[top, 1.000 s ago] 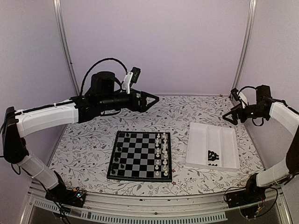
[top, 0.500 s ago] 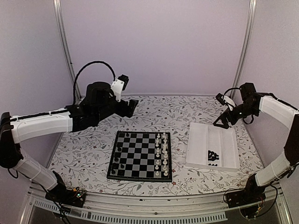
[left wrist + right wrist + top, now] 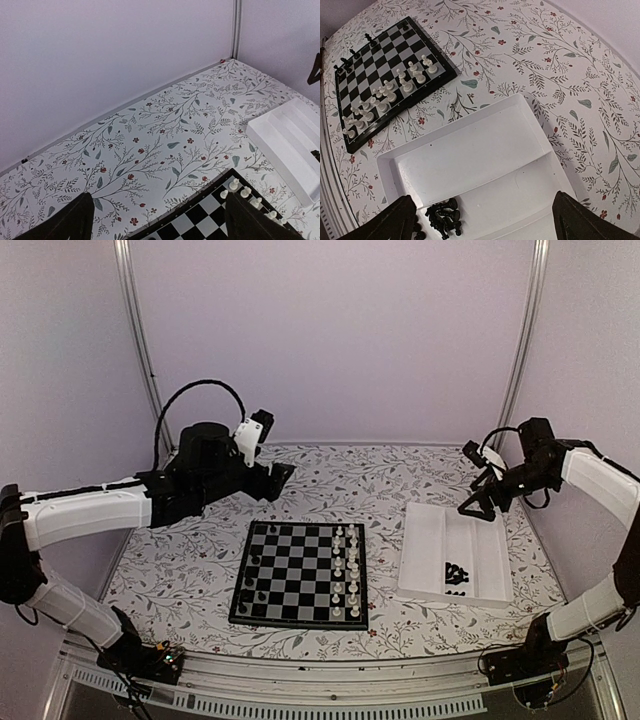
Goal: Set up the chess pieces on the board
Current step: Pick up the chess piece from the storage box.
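Note:
The board (image 3: 300,572) lies on the table's middle, seen too in the left wrist view (image 3: 200,222) and the right wrist view (image 3: 375,56). A few black chess pieces (image 3: 250,585) stand along its left edge (image 3: 351,52). More black chess pieces (image 3: 456,572) lie heaped in the white tray (image 3: 442,220). My left gripper (image 3: 280,478) hangs open above the cloth behind the board's far left corner, nothing between its fingers (image 3: 160,225). Over the tray's far end my right gripper (image 3: 478,502) is open and empty (image 3: 485,225).
White pieces (image 3: 345,570) fill the board's two right columns (image 3: 385,95). The white tray (image 3: 440,540) with ridged compartments sits right of the board (image 3: 480,145) (image 3: 285,140). Floral cloth covers the table; walls and metal posts close in the back and sides.
The left gripper has drawn back to the left and dropped lower, its jaws narrowing slightly. The right gripper has swung left and down toward the tray's far end.

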`<state>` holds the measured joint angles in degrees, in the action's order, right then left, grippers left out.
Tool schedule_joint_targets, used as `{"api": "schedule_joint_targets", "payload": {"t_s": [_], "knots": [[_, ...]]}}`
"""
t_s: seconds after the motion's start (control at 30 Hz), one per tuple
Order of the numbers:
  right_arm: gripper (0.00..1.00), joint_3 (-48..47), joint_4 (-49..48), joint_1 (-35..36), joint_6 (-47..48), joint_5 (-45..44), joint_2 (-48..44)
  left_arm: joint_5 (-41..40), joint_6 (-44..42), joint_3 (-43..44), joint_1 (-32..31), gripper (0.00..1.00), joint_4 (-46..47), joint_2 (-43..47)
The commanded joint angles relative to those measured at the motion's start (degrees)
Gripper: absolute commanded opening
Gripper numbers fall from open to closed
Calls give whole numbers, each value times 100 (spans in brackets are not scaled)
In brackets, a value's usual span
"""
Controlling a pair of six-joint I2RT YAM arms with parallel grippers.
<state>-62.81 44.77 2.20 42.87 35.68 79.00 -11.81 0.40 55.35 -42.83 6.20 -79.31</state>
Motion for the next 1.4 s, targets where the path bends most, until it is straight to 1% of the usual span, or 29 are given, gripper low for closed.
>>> {"api": "schedule_joint_targets", "payload": {"t_s": [0.0, 0.07, 0.2, 0.3, 0.37, 0.47, 0.5, 0.57, 0.6, 0.7, 0.73, 0.8, 0.9, 0.93, 1.0, 1.07, 1.2, 1.37], "knots": [[99, -144, 197, 16, -184, 551, -160, 157, -58, 96, 47, 92, -27, 30], [99, -194, 450, 30, 114, 589, 12, 161, -60, 82, 47, 92, -14, 52], [99, -2, 508, 40, 255, 235, 161, 218, -58, 88, 47, 92, -30, 52], [99, 193, 332, 194, 372, -220, -166, 255, -58, 135, 36, 91, -101, 19], [99, 158, 211, 257, 364, -370, -540, 272, -62, 168, 38, 91, -141, -1], [99, 335, -580, 256, -1, -986, -1056, 277, -58, 186, 38, 91, -183, 1], [99, 473, -865, 258, -297, -1263, -1312, 254, -62, 186, 36, 91, -188, 7], [99, 661, -1300, 256, -574, -1646, -1531, 171, -59, 186, 38, 91, -202, 24], [99, 762, -1447, 261, -676, -1673, -1570, 106, -59, 186, 38, 91, -213, 35], [99, 970, -1359, 264, -426, -1058, -1495, -18, -58, 180, 38, 91, -241, 75], [97, 1006, -1206, 264, -233, -825, -1430, -21, -58, 174, 38, 91, -235, 93], [81, 1014, -766, 259, 427, -383, -1318, 23, -58, 154, 38, 91, -218, 129], [65, 944, -147, 284, 1267, -198, -1014, 143, -58, 158, 38, 91, -222, 126], [58, 938, 37, 327, 1472, -211, -918, 180, -58, 174, 38, 91, -236, 112], [49, 1019, 222, 504, 1908, -449, -633, 268, -58, 218, 37, 91, -293, 64], [45, 1244, 132, 761, 2108, -912, -480, 340, -58, 259, 30, 91, -347, 27], [43, 1810, -355, 1251, 2308, -1677, -321, 393, -60, 292, 29, 91, -406, -22], [39, 1895, -619, 1547, 2373, -2164, 120, 426, -62, 332, 20, 91, -463, -101]]}}
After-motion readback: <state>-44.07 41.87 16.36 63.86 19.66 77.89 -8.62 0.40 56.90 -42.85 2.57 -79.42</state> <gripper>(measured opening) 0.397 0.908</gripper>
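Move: The black chess pieces lie heaped in the storage box's middle channel, about 10 cm back, 3 cm left and 16 cm below the right hand. A short line of black pawns lies some 14 cm back and 3 cm left of this hand; the white pieces' rows on the board are about 10 cm back and 27 cm left. From the left hand, the heap is roughly 13 cm back, 37 cm right and 24 cm down. The right hand lifts briefly, then sinks about 17 cm and draws back towards the heaped black pieces, fingers half-closing. ##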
